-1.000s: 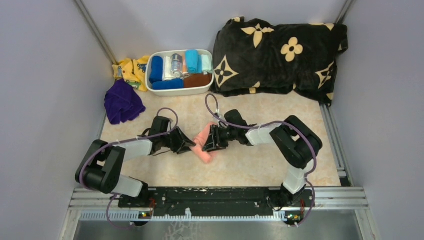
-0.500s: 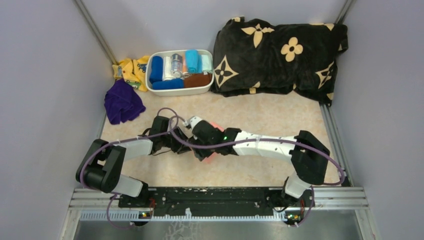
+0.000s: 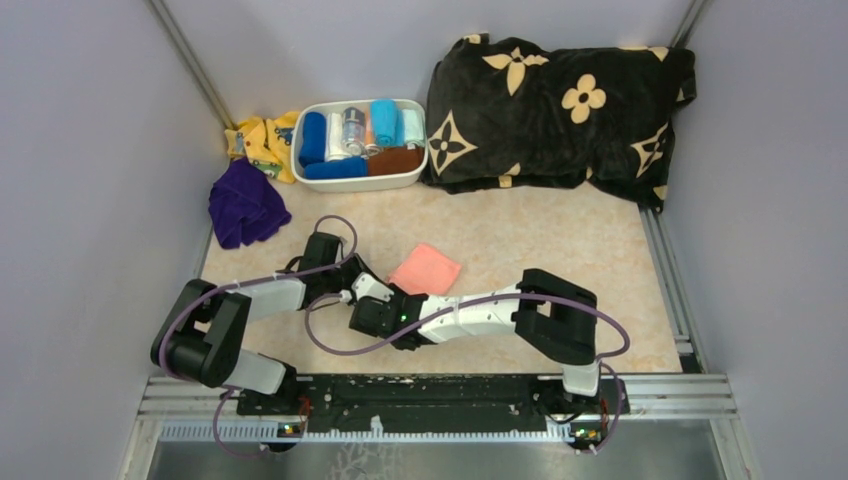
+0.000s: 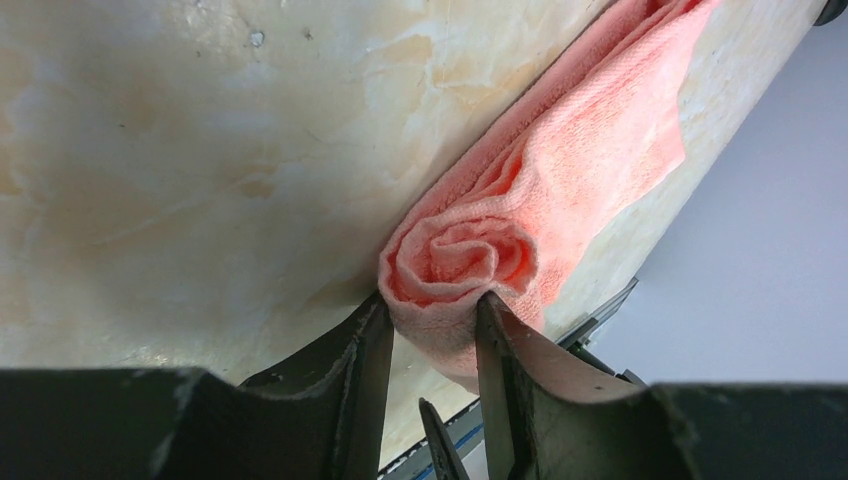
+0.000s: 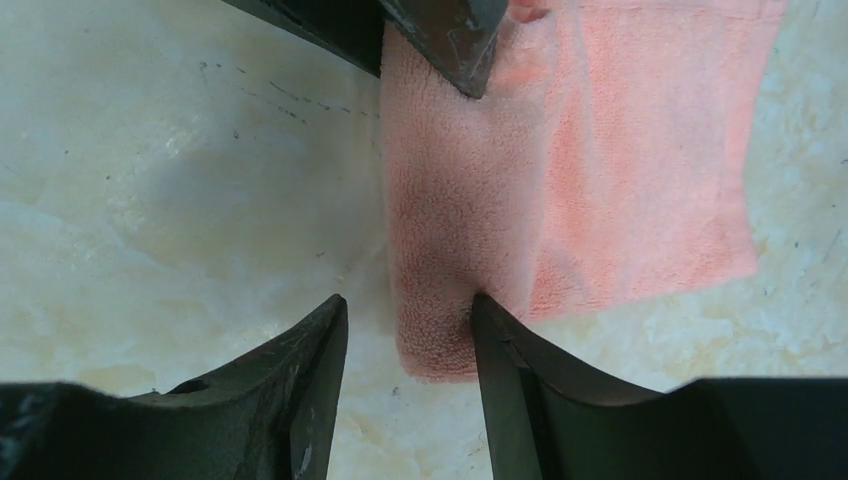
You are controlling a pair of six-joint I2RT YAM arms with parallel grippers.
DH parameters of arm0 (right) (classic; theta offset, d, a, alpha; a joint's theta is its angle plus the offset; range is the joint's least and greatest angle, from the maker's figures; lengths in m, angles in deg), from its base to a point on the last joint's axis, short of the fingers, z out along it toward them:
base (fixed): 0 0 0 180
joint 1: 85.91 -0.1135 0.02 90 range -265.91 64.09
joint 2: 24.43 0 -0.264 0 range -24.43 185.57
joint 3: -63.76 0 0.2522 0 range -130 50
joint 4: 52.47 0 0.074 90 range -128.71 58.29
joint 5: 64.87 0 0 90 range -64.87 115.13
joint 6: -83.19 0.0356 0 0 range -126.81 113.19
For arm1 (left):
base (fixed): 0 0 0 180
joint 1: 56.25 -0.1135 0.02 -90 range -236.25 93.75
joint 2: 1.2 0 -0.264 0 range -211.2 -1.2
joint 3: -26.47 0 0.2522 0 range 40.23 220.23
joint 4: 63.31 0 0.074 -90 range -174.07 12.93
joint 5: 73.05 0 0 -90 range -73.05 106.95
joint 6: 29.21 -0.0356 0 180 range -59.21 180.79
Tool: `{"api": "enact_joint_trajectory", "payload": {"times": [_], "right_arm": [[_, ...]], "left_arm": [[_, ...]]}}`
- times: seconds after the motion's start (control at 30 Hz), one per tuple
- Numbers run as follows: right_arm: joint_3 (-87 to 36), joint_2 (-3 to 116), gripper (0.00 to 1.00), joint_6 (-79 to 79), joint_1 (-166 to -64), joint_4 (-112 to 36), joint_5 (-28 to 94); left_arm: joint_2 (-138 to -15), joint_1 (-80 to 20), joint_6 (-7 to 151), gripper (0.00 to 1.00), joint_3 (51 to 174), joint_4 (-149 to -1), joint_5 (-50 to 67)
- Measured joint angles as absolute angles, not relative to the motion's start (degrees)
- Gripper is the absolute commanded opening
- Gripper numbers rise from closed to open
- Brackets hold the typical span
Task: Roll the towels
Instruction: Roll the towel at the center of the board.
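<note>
The salmon pink towel (image 3: pixel 426 268) lies mid-table, its near-left edge rolled up and its flat part spread to the far right. In the left wrist view my left gripper (image 4: pixel 432 318) is shut on one spiral end of that roll (image 4: pixel 455 255). In the right wrist view my right gripper (image 5: pixel 405 310) is open around the roll's other end (image 5: pixel 440 250). Its right finger (image 5: pixel 500 340) touches the cloth, while its left finger stands apart. From above, the right arm covers the roll. The purple towel (image 3: pixel 243 205) lies crumpled at the far left.
A white bin (image 3: pixel 330 182) of rolled cloths stands at the back. A yellow patterned cloth (image 3: pixel 258 140) lies to its left, and a big black flowered blanket (image 3: pixel 560 110) to its right. Metal rails run along both sides of the table.
My right arm has turned and shifted slightly toward the pink towel's near side, still beside the left gripper, and its jaws have widened. The towel's flat part now shows. The left arm held still.
</note>
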State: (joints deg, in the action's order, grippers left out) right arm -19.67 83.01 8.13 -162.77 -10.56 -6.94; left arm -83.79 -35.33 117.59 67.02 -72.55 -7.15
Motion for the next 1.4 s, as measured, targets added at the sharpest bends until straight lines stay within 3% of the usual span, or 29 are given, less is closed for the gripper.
{"api": "enact_joint_trajectory", "payload": {"times": [0.67, 0.87, 1.0, 1.13, 1.4], "right_arm": [[-20.9, 84.5, 0.49, 5.4, -163.5, -7.8, -10.3], [-20.9, 86.1, 0.33, 4.1, -163.6, -8.6, -10.0], [-20.3, 86.1, 0.18, 2.2, -163.6, -10.5, -7.8], [-17.9, 83.4, 0.01, -0.1, -160.7, -13.9, 0.0], [-11.2, 78.4, 0.0, 1.6, -147.3, -25.3, 31.8]], "left_arm": [[-83.4, -35.3, 117.9, 0.43, 67.0, -73.1, -6.6], [-83.4, -35.3, 118.0, 0.43, 67.0, -73.1, -6.6], [-82.8, -35.3, 118.1, 0.5, 67.0, -73.6, -6.3], [-80.8, -35.4, 118.5, 0.62, 66.8, -75.1, -5.3], [-72.1, -37.6, 118.5, 0.73, 65.5, -82.9, -1.0]]}}
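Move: The roll's near end sits almost between my open right fingertips, roughly 1 cm ahead of them and 2 cm below. The towel's flat tail lies about 10 cm ahead of that hand and 4 cm to its right, 3 cm below. From my left hand, already holding the roll's far-left end, the near end lies some 6 cm back and 6 cm right; the flat tail is about 4 cm ahead and 10 cm right. I lift my right hand a little over 1 cm, then sink it about 3 cm onto the roll's near end and shut the fingers to pinch it. Still gripping, I swing the wrist some 30 degrees, bringing the forward-leaning fingertips back and left. My left hand keeps its hold until then, then opens, lets go of the far-left end and backs off 3 cm left and slightly up. ##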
